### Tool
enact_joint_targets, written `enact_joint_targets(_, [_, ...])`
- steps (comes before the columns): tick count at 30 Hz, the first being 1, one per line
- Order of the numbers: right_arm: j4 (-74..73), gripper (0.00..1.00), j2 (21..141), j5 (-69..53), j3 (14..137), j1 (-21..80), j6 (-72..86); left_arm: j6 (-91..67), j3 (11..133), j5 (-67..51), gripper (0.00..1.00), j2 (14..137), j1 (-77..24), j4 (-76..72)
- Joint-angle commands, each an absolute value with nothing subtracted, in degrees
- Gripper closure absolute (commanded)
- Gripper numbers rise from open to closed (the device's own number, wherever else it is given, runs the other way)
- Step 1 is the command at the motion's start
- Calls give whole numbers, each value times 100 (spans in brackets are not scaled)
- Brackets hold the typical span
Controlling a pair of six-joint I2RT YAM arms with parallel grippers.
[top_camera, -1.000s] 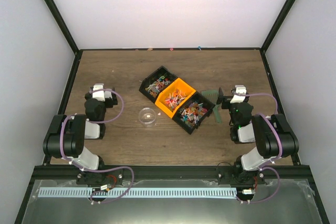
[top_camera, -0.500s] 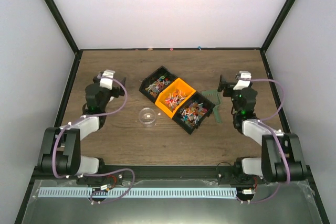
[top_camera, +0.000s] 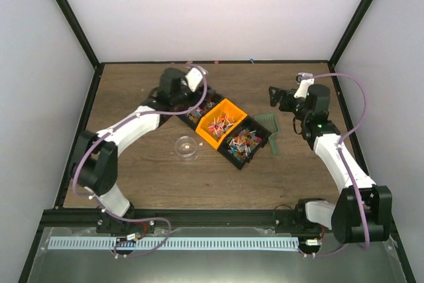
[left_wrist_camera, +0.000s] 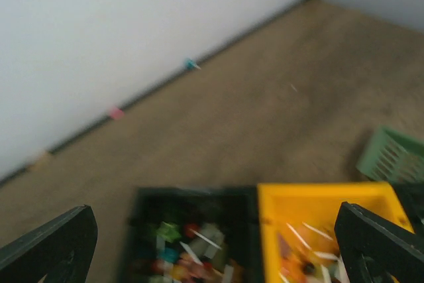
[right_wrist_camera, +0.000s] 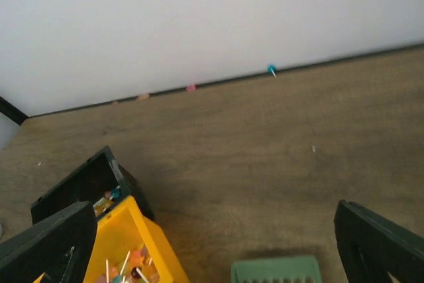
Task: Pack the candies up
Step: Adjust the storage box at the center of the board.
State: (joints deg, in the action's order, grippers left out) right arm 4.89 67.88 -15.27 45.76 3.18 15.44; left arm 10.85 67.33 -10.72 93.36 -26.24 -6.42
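The candies (top_camera: 240,140) are tiny mixed-colour wrapped sweets filling three joined bins: a far black bin (top_camera: 200,105), an orange bin (top_camera: 222,124) and a near black bin (top_camera: 244,144). In the left wrist view, blurred candies (left_wrist_camera: 189,256) show in the black bin (left_wrist_camera: 146,230) beside the orange bin (left_wrist_camera: 318,203). My left gripper (top_camera: 197,84) hovers open at that bin's far corner, holding nothing. My right gripper (top_camera: 278,99) hangs open just behind the green scoop (top_camera: 270,127), also with nothing in it. The scoop's (right_wrist_camera: 275,271) rim lies well below its fingers.
A small clear round jar (top_camera: 186,146) stands on the wooden table in front of the bins. A few stray sweets lie along the back wall (top_camera: 252,59); one is blue (right_wrist_camera: 271,69). White walls with black frame posts enclose the table.
Both arms have unfolded from beside their bases and reached toward the back. The left one swung right to the far black bin; the right one moved up behind the scoop. Both stayed open.
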Motion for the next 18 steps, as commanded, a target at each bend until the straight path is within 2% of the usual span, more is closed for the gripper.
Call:
enact_joint_targets(1, [-1134,0,7036,-1338,5100,273,2223,1041,7155,-1279,0,9966,-2949,853])
enact_joint_targets(5, [-1186,0,6862,-1833,4978,272,2090,1147,7201,-1254,0,10239,-3093,946])
enact_joint_targets(11, [-1329,1,6700,-1987,4717,272,2091,1338,7494,-770,8,10713,-3163,1243])
enact_joint_targets(15, [-1492,2,6738,-1878,4703,272,2059,1483,7509,-587,17,10872,-3181,1147])
enact_joint_targets(18, [-1530,2,6738,-1857,4703,272,2039,1573,7578,-521,28,10977,-3182,1149])
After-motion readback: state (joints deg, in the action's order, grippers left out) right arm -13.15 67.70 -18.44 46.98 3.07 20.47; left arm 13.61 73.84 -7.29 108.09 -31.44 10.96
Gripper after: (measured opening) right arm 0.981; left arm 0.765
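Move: The storage box's middle lies about 9 cm right of the left hand, 3 cm back and some 21 cm below. The glass bowl on the table stands roughly 12 cm back and 5 cm left of that hand. From the right hand the storage box is about 19 cm left, level fore and aft, 22 cm below; the green scoop lies nearly under the right hand, about 2 cm back and 2 cm left, some 24 cm down. Left hand sinks about 14 cm towards the box's black-orange divider, fingers part-closing; right sinks 5 cm, drawing back. ##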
